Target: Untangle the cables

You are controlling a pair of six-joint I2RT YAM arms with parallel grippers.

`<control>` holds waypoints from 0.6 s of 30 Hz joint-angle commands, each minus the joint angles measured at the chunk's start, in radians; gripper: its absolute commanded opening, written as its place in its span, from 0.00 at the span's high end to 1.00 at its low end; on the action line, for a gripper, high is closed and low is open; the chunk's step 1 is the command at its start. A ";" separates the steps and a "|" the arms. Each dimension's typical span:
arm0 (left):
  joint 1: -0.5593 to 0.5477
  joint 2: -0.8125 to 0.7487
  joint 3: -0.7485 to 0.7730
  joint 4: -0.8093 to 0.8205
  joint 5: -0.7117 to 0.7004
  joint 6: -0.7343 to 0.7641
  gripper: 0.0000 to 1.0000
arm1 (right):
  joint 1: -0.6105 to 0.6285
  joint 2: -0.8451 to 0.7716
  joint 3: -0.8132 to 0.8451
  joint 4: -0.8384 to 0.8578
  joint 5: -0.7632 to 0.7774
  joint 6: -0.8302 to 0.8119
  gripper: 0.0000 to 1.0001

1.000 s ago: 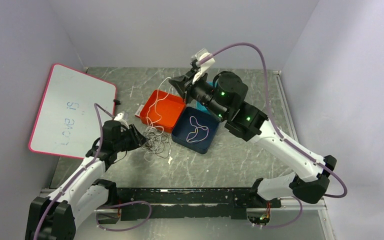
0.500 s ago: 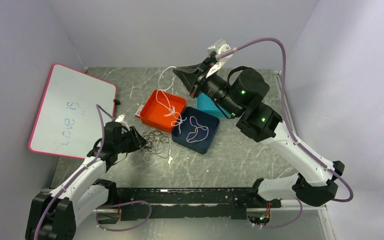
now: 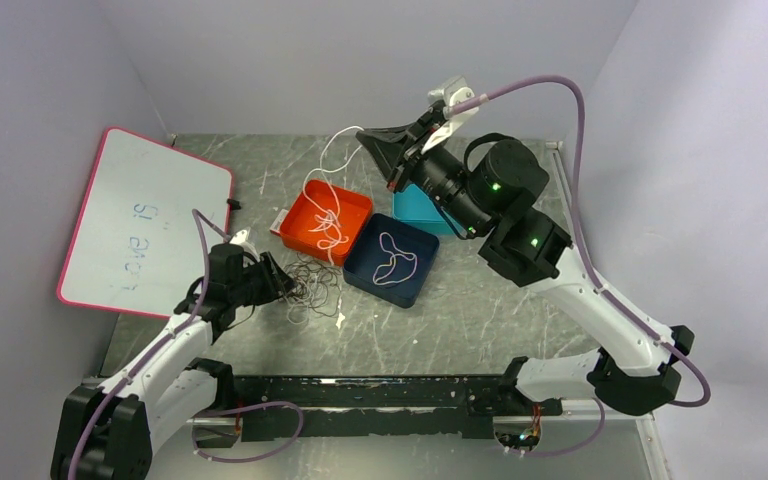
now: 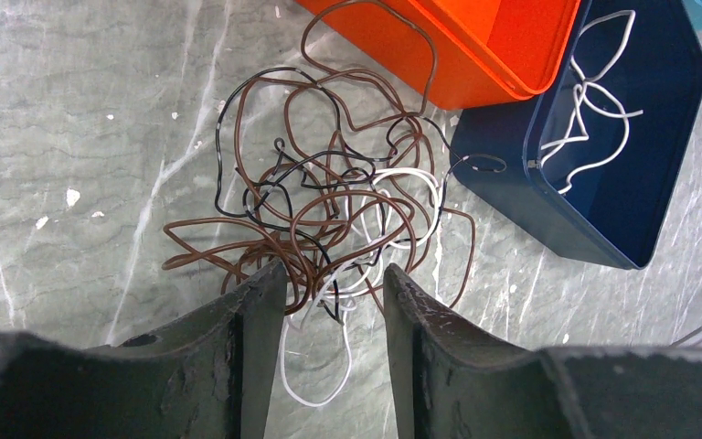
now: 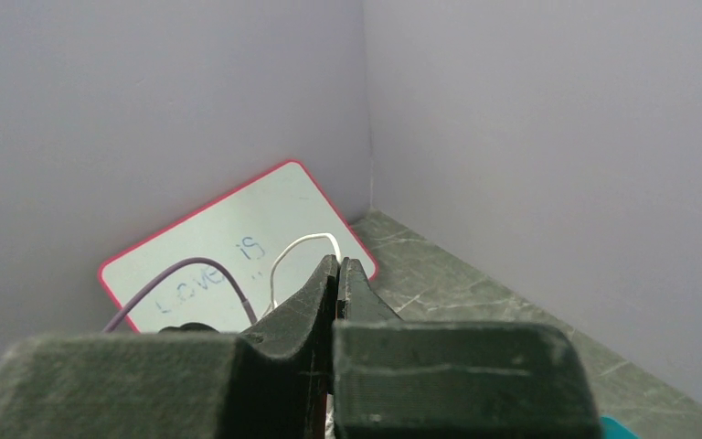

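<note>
A tangle of thin brown, black and white cables (image 3: 310, 285) (image 4: 329, 192) lies on the table beside the trays. My left gripper (image 3: 282, 284) (image 4: 329, 283) is low at the tangle's near edge. Its jaws stand apart, with a few strands lying loose between the tips. My right gripper (image 3: 365, 136) (image 5: 339, 262) is raised high at the back, shut on one white cable (image 3: 331, 222) (image 5: 297, 241). That cable hangs down from it in a long loop, and its lower end dangles bunched above the orange tray (image 3: 303, 231).
A navy tray (image 3: 380, 290) (image 4: 512, 183) holding a pale looped cable (image 3: 393, 257) (image 4: 594, 119) sits right of the orange tray (image 4: 512, 37). A teal box (image 3: 418, 210) stands behind it. A pink-edged whiteboard (image 3: 145, 220) (image 5: 228, 242) leans at the left wall.
My right gripper has risen and swung right, drawing the white cable out of the tangle; its tail now hangs free over the orange tray. The left arm has hardly moved.
</note>
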 commanded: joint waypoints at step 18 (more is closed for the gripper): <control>-0.001 -0.028 0.011 0.001 -0.028 -0.008 0.55 | -0.131 0.041 -0.012 -0.254 0.268 0.129 1.00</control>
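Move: The navy bin, where the white cable in the right fingers is being taken, lies far below that hand, about 50 cm down, some 7 cm ahead and 7 cm to its right. The orange bin is about 16 cm ahead and 8 cm left, the teal bin 21 cm ahead and 17 cm right, the cable tangle 1 cm ahead and 11 cm left, all equally low. From the left hand the navy bin is about 7 cm ahead, 23 cm right and 3 cm below. The white cable, already hanging free from the shut right fingers, is carried towards the navy bin: the right hand sinks and goes forward about 7 cm each way, easing to its right as well. Meanwhile the wrist swings clockwise some 20 degrees and tips downward, the fingers keeping their pinch. ##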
